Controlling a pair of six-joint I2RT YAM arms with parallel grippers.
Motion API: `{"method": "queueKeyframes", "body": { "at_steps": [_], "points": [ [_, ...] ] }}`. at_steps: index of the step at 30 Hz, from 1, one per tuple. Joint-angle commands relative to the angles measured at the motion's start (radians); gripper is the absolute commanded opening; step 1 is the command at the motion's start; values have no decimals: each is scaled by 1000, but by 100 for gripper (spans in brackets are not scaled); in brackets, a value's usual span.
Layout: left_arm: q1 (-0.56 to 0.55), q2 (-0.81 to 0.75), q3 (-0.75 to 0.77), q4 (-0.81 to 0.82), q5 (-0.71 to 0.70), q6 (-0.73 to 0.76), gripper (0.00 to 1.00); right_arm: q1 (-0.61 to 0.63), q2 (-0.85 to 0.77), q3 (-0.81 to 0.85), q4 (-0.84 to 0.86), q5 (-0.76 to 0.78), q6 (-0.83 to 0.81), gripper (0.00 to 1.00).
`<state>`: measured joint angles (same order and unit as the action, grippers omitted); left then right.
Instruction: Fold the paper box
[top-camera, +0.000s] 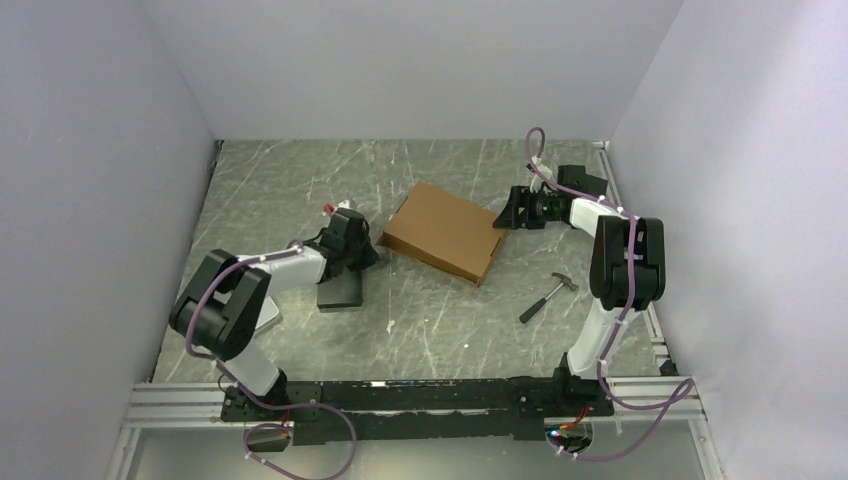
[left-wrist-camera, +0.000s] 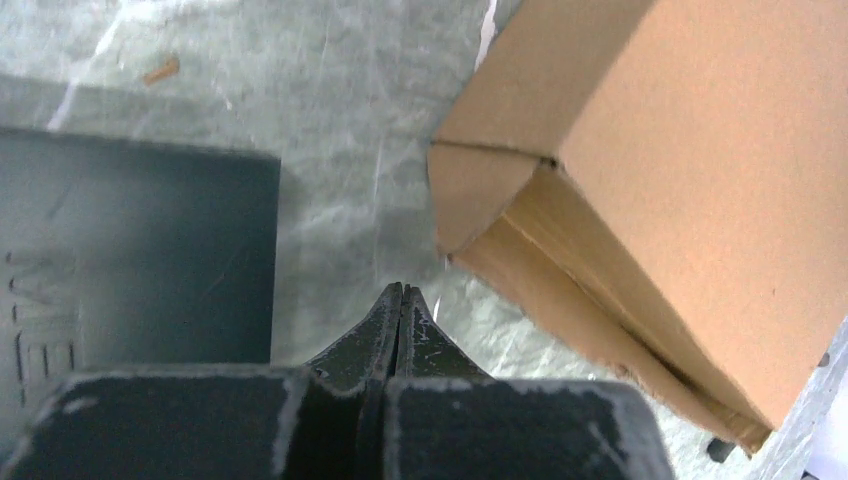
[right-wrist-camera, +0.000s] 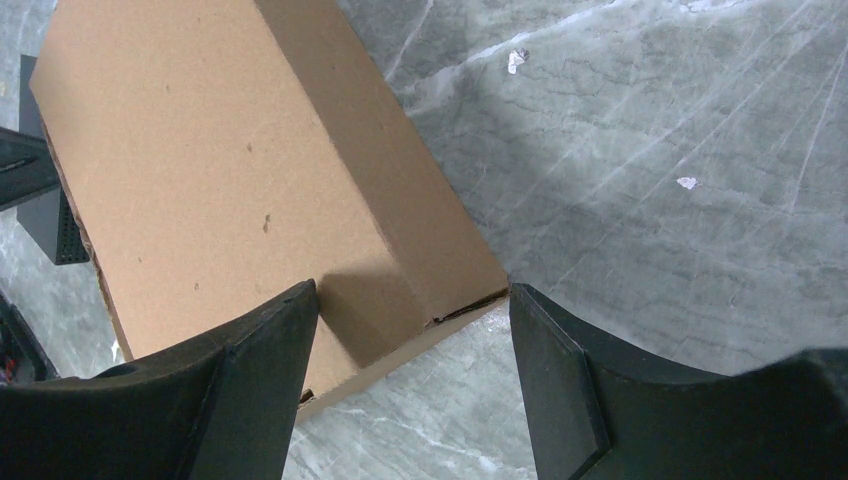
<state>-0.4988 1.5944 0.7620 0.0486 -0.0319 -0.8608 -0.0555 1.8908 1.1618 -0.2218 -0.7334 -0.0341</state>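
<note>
The paper box (top-camera: 445, 232) is brown cardboard and lies as a closed shallow box in the middle of the table. My left gripper (top-camera: 372, 250) is shut and holds nothing; it sits low just left of the box's near left corner. In the left wrist view its tips (left-wrist-camera: 402, 288) are pressed together a short way from that corner of the box (left-wrist-camera: 700, 150). My right gripper (top-camera: 505, 215) is open at the box's right corner. In the right wrist view that gripper (right-wrist-camera: 412, 290) straddles the corner of the box (right-wrist-camera: 230, 170), one finger (right-wrist-camera: 270, 340) over the top face.
A black rectangular block (top-camera: 341, 290) lies on the table under the left wrist, also seen as the block (left-wrist-camera: 140, 250) beside the jaws. A small hammer (top-camera: 548, 297) lies right of centre. A small red-tipped piece is part of the left gripper's wrist. White walls enclose three sides.
</note>
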Motion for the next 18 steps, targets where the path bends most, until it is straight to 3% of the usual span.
{"method": "queueKeyframes", "body": {
  "at_steps": [1, 11, 18],
  "points": [
    [25, 62, 93, 33, 59, -20, 0, 17, 37, -7, -53, 89, -55, 73],
    [78, 225, 381, 21, 122, 53, 0, 17, 35, -12, -53, 88, -53, 72],
    [103, 161, 327, 44, 253, 137, 0, 16, 26, -10, -53, 74, -53, 73]
  ]
}}
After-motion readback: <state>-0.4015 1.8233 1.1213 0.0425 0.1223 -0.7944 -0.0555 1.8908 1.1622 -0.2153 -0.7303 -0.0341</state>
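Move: Just ahead of the closed left fingers, about 4 cm out and 1 cm to the right, stands the left corner of the paper box. The middle of the box is some 6 cm ahead and 16 cm right, slightly below the fingertips. The black case lies about 9 cm left and 4 cm back. From the right hand, that left corner is roughly 29 cm left and 4 cm back, and the box's middle some 14 cm left and 2 cm back. Pushing forward with closed fingertips, the left hand meets the near side of the box beside its left corner and carries that end along. It travels about 9.5 cm forward, drifting a little right, stays low at first, then rises some 4 cm. The right hand stays put, its open fingers still astride the box's right corner as a pivot. ##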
